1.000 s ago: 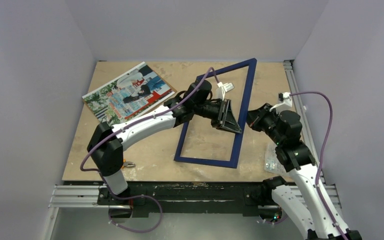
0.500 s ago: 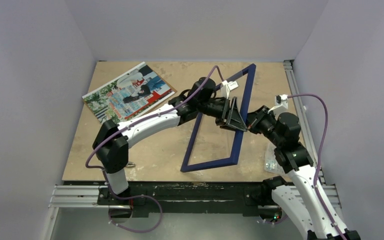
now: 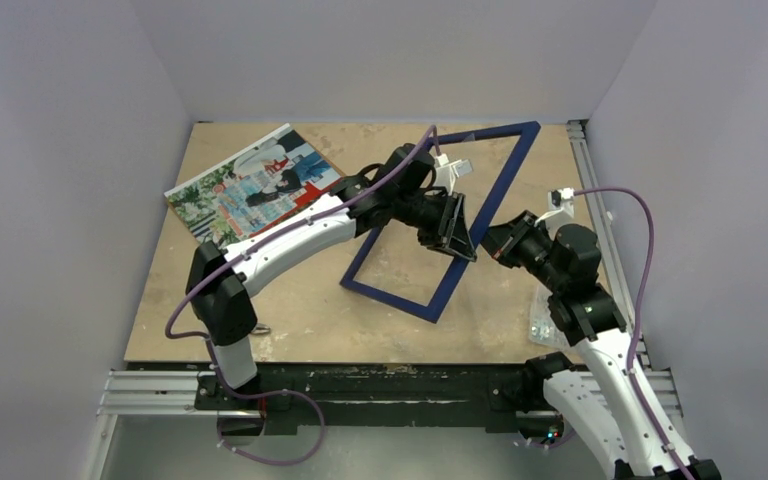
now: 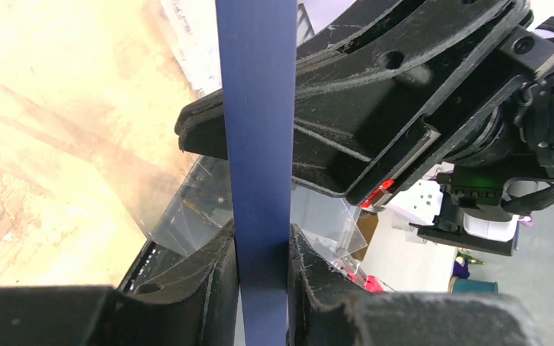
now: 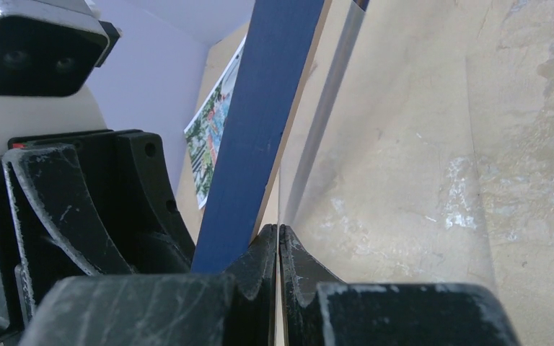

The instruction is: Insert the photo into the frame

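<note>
The frame [image 3: 390,298], dark blue with thin rails, is held tilted above the table, its far corner towards the back right. My left gripper [image 3: 465,245] is shut on the right rail, and the blue rail [image 4: 256,108] fills the gap in the left gripper [image 4: 263,238]. My right gripper [image 3: 491,244] sits just to the right of that same rail. Its right gripper [image 5: 280,234] jaws are pressed together on the thin edge of the clear pane, beside the rail [image 5: 260,130]. The photo [image 3: 255,185] lies flat at the back left, also seen as photo [image 5: 213,137].
A clear plastic box [image 3: 540,320] lies at the table's right edge, near the right arm. A small metal item [image 3: 258,329] sits at the front left. An aluminium rail [image 3: 590,190] lines the right side. Grey walls close in on three sides.
The frame stayed tilted and swung so its far end points right and its near end left. Both grippers stayed at the right rail.
</note>
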You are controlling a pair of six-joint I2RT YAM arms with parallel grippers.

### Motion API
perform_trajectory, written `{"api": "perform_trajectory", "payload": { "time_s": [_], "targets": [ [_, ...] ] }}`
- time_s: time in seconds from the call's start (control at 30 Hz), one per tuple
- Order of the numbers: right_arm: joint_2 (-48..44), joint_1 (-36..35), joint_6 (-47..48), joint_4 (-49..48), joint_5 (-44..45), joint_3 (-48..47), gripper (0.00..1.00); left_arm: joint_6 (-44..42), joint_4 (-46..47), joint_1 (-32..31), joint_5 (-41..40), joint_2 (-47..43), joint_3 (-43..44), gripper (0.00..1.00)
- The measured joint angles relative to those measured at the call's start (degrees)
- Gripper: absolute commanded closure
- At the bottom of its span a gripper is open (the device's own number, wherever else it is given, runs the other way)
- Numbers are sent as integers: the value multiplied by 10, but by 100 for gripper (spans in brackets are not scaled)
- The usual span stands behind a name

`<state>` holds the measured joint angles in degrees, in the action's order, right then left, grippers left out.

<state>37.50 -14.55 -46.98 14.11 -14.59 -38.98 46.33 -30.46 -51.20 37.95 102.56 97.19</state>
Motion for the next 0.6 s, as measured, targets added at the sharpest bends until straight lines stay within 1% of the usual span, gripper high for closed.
{"api": "perform_trajectory", "payload": {
  "time_s": [0.07,0.2,0.37,0.47,0.6],
  "targets": [
    [0,0,0,-2,0,0,100,-10,1,2,1,0,3,86],
    [0,0,0,-5,0,0,100,-2,-5,2,7,0,11,89],
    [-1,0,0,-10,1,-2,100,29,14,5,17,-6,9,95],
    [-2,0,1,-8,2,-7,100,68,55,12,29,-29,-16,97],
    [-6,0,3,4,6,-17,100,134,143,34,51,-72,-76,99]
  ]
}}
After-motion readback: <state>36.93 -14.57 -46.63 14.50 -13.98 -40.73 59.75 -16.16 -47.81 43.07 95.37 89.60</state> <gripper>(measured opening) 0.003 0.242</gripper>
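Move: The left hand already grips the frame's right bar, with the frame's middle about 5 cm ahead, 6 cm to its left and 8 cm below. The clear sheet's edge, held between the right fingertips, lies some 3 cm ahead, 3 cm to the right and roughly level with the left hand. From the right hand that edge is right at the fingertips, and the photo lies about 15 cm ahead, 42 cm to the left and 25 cm down. The left hand keeps its pinch on the frame's right bar and, after a slow start, lifts it ever faster by about 5 cm, easing a little left near the end and rolling some 10 degrees so that the frame stands steeper, away from the right fingertips. The right hand stays shut on the edge of the clear sheet and holds nearly in place, rising only about 1.5 cm without any real turn. ##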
